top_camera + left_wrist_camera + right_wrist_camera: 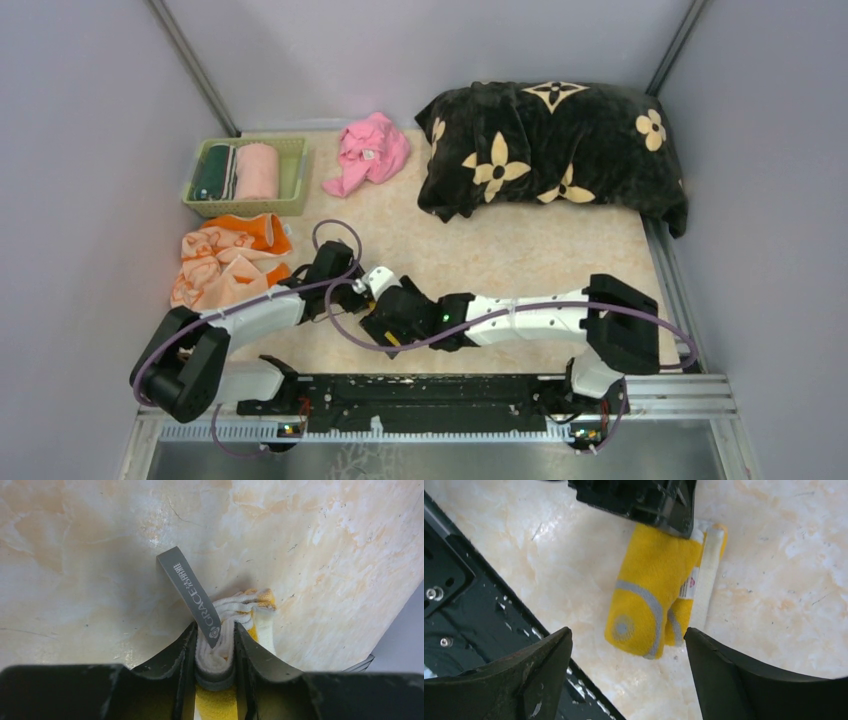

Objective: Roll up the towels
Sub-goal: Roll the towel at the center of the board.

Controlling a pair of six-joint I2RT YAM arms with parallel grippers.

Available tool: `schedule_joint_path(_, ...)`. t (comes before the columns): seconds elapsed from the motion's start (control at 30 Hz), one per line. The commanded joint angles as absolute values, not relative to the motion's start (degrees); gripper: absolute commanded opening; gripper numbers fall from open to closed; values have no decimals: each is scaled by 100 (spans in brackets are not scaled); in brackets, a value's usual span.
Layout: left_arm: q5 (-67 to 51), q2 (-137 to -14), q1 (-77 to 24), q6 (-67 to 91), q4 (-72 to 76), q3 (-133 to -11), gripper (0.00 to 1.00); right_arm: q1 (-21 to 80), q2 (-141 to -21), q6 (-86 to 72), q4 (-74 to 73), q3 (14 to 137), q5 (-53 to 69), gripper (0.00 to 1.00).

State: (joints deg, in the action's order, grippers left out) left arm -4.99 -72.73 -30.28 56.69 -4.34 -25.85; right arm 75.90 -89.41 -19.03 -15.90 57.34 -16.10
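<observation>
The grey-and-yellow towel (pixel 651 580) is rolled into a short bundle, yellow side out with grey curved lines, low over the marble table. My left gripper (pixel 215 630) is shut on one end of the roll (pixel 220 652), where a grey label (pixel 190 590) sticks out. In the right wrist view the left gripper (pixel 644 500) holds the roll's far end. My right gripper (pixel 628 632) is open and empty, its jaws wide apart just before the roll's free end. From above, both grippers meet near the table's front (pixel 375 300). The peach towel (pixel 225 260) lies crumpled at the left.
A green basket (pixel 295 180) at the back left holds a dark roll and a pink roll. A pink cloth (pixel 370 150) lies beside it. The black flowered blanket (pixel 555 150) fills the back right. The black base rail (pixel 454 580) runs close by the right gripper.
</observation>
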Motion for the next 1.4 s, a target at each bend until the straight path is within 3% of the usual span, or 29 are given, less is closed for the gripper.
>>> schedule_joint_path(0.0,9,-7461,-2998,5460,-1099,-2570,34,7922,-9395,-1821,-1561,6309,-2720,82)
schedule_joint_path(0.3,60,-7414,-3003,5511,-1091,-2526,36,8322,-10375,-2133,-2136,6807,-3458,66)
schedule_joint_path(0.47,25,-7428,-3005,5570,-1007,-2487,39,8376,-10613,-2418,-2349,6799,-3627,47)
schedule_joint_path(0.63,-89,-7325,-2998,5587,-948,-2460,52,8203,-10347,-2435,-1869,6386,-2994,17)
schedule_joint_path(1.07,-495,-5062,-2813,5459,-1112,-2030,87,6445,-9309,-3292,1466,4253,1545,9)
schedule_joint_path(1.37,-1641,-3891,-2800,6082,-693,-1084,88,5695,-9890,-4841,3814,3314,2992,9)
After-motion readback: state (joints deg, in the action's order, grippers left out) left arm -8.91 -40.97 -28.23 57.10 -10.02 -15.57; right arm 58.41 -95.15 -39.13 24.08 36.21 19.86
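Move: The yellow towel's roll lies with its middle about 6 cm below the right hand, some 4 cm ahead and 2 cm left, its near end almost straight beneath the right fingers. From the left hand, still pinching its far end, that middle is about 4 cm back, 3 cm right and level. The orange towel spreads about 26 cm to the left hand's left and 5 cm farther out; the pink towel is roughly 29 cm straight ahead of the left hand. The yellow towel's near end gets pinched by the right hand, which swings slightly left, drops about 5 cm onto it and closes; staying there with its grip, it rolls its wrist some 55 degrees until the fingers point mostly left and less steeply down. The left hand first keeps the far end still, then opens wide, lets go and lifts about 5 cm, drawing back some 3 cm. ##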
